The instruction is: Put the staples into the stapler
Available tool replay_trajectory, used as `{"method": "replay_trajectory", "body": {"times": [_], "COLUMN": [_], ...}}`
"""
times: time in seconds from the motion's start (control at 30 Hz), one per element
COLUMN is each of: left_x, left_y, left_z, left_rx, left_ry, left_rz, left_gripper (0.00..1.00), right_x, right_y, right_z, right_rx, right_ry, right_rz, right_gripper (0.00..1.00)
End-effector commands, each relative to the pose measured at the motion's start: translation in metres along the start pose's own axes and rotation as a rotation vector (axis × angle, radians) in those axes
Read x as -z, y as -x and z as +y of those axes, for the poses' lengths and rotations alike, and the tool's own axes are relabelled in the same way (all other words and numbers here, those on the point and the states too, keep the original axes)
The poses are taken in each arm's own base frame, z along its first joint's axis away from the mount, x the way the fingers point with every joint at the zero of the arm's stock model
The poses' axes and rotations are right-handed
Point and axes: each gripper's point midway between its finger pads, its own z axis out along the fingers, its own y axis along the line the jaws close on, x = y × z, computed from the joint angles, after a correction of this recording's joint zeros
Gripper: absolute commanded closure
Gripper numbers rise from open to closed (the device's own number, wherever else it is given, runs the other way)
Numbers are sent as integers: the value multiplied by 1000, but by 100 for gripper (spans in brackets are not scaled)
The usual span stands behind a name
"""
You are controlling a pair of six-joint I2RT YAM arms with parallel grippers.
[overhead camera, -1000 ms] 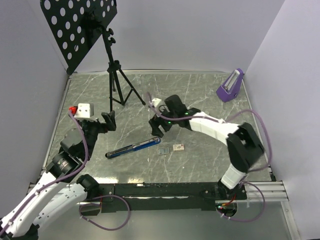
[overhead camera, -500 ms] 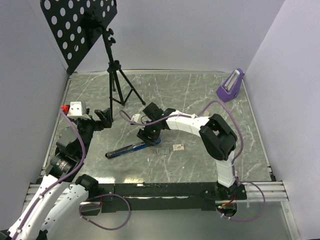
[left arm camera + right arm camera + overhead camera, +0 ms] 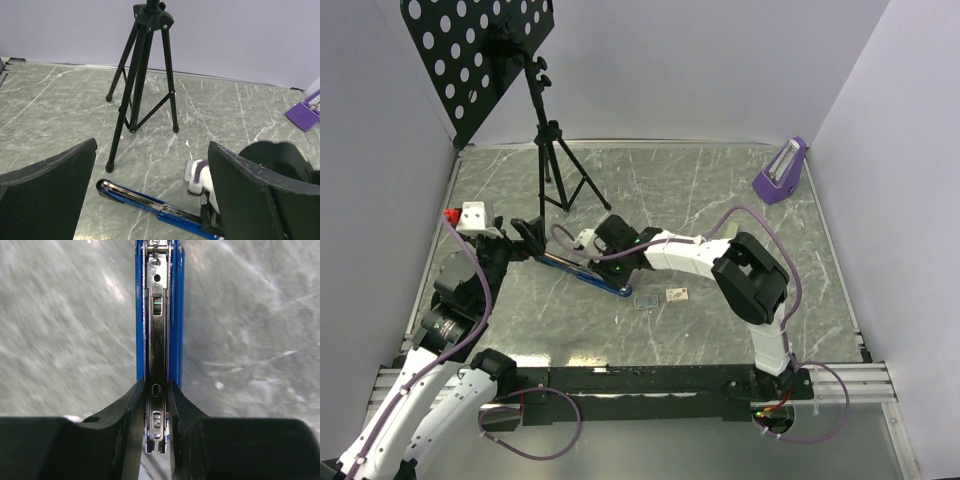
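Note:
The blue stapler (image 3: 570,270) lies opened out flat on the marble table, its metal channel (image 3: 157,315) facing up. My right gripper (image 3: 157,412) is shut on the stapler near one end, one finger against each long side. In the top view my right gripper (image 3: 609,264) sits over the stapler's right half. My left gripper (image 3: 533,243) is open and holds nothing, just beyond the stapler's left tip (image 3: 107,186). The staples are a small pale box (image 3: 677,294) and a tiny grey tray (image 3: 644,301), lying on the table just right of the stapler.
A black music stand on a tripod (image 3: 555,160) stands at the back left, its feet (image 3: 109,165) close behind the stapler. A purple object (image 3: 780,172) sits at the back right corner. White walls enclose the table.
My right gripper came down and left onto the stapler and shut on it. The stapler has swung round, its left tip now up near my left gripper. The left arm shifted only slightly.

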Motion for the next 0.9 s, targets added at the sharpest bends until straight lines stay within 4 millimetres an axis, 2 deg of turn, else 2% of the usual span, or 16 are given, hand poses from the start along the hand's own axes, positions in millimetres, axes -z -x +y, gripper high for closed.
{"method": "replay_trajectory", "body": {"times": [0.0, 0.1, 0.13, 0.17, 0.23, 0.4, 0.5, 0.6, 0.63, 0.7, 0.73, 0.8, 0.83, 0.87], "left_x": [-3, -6, -7, -8, -9, -7, -5, -3, -3, -1, 0, 2, 3, 3], "left_y": [2, -1, -4, -5, -6, -3, 1, 4, 3, 5, 7, 10, 12, 13], "left_z": [-4, -4, -4, -2, -3, -6, -5, -7, -7, -7, -7, -6, -5, -4], "left_rx": [22, 18, 17, 13, 13, 25, 33, 44, 47, 54, 58, 65, 68, 72], "left_ry": [-16, -11, -9, -2, -1, -19, -19, -29, -33, -36, -38, -35, -31, -27], "left_rz": [-13, 1, 11, 15, 24, 16, 3, -5, -3, -8, -15, -28, -35, -41], "left_gripper": [3, 3, 3, 3, 3, 3, 3, 3, 3, 3, 3, 3, 3, 3], "right_x": [4, 2, 1, 2, 3, 8, 10, 16, 18, 26, 31, 45, 52, 63], "right_y": [25, 15, 12, 6, -9, -36, -44, -46, -46, -40, -37, -24, -20, -13], "right_z": [26, 45, 58, 58, 73, 86, 93, 98, 99, 101, 102, 104, 103, 105], "right_rx": [-99, -200, -243, -267, -329, -374, -387, -397, -395, -404, -405, -411, -416, -415], "right_ry": [-87, -160, -158, -203, -218, -279, -285, -291, -293, -296, -293, -282, -283, -278], "right_rz": [-56, -7, 6, 21, 57, 121, 140, 137, 137, 114, 105, 69, 57, 28], "right_gripper": [89, 91, 91, 91, 92, 89, 85, 72, 64, 58, 50, 42, 33, 30]}}
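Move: The right hand already has its fingers shut on the opened stapler's metal rail near the tip; the stapler's middle is about 8 cm left and 3 cm ahead of that hand, and bare table lies about 11 cm straight back. The staples lie roughly 8 cm right and 4 cm back, the staple box about 15 cm right and 3 cm back. From the raised left hand, the stapler's middle is some 10 cm right, 4 cm ahead and 28 cm below. Keeping its pinch near the tip of the rail, the right hand drags the stapler's near end back towards the robot's own side of the table, level and about 11 cm in all, bowing some 3 cm to the left before coming back right, while it turns about 25 degrees clockwise. As the backward travel runs out the fingers open to well over half and let go of the rail, staying low with one finger on either side of the tip. ##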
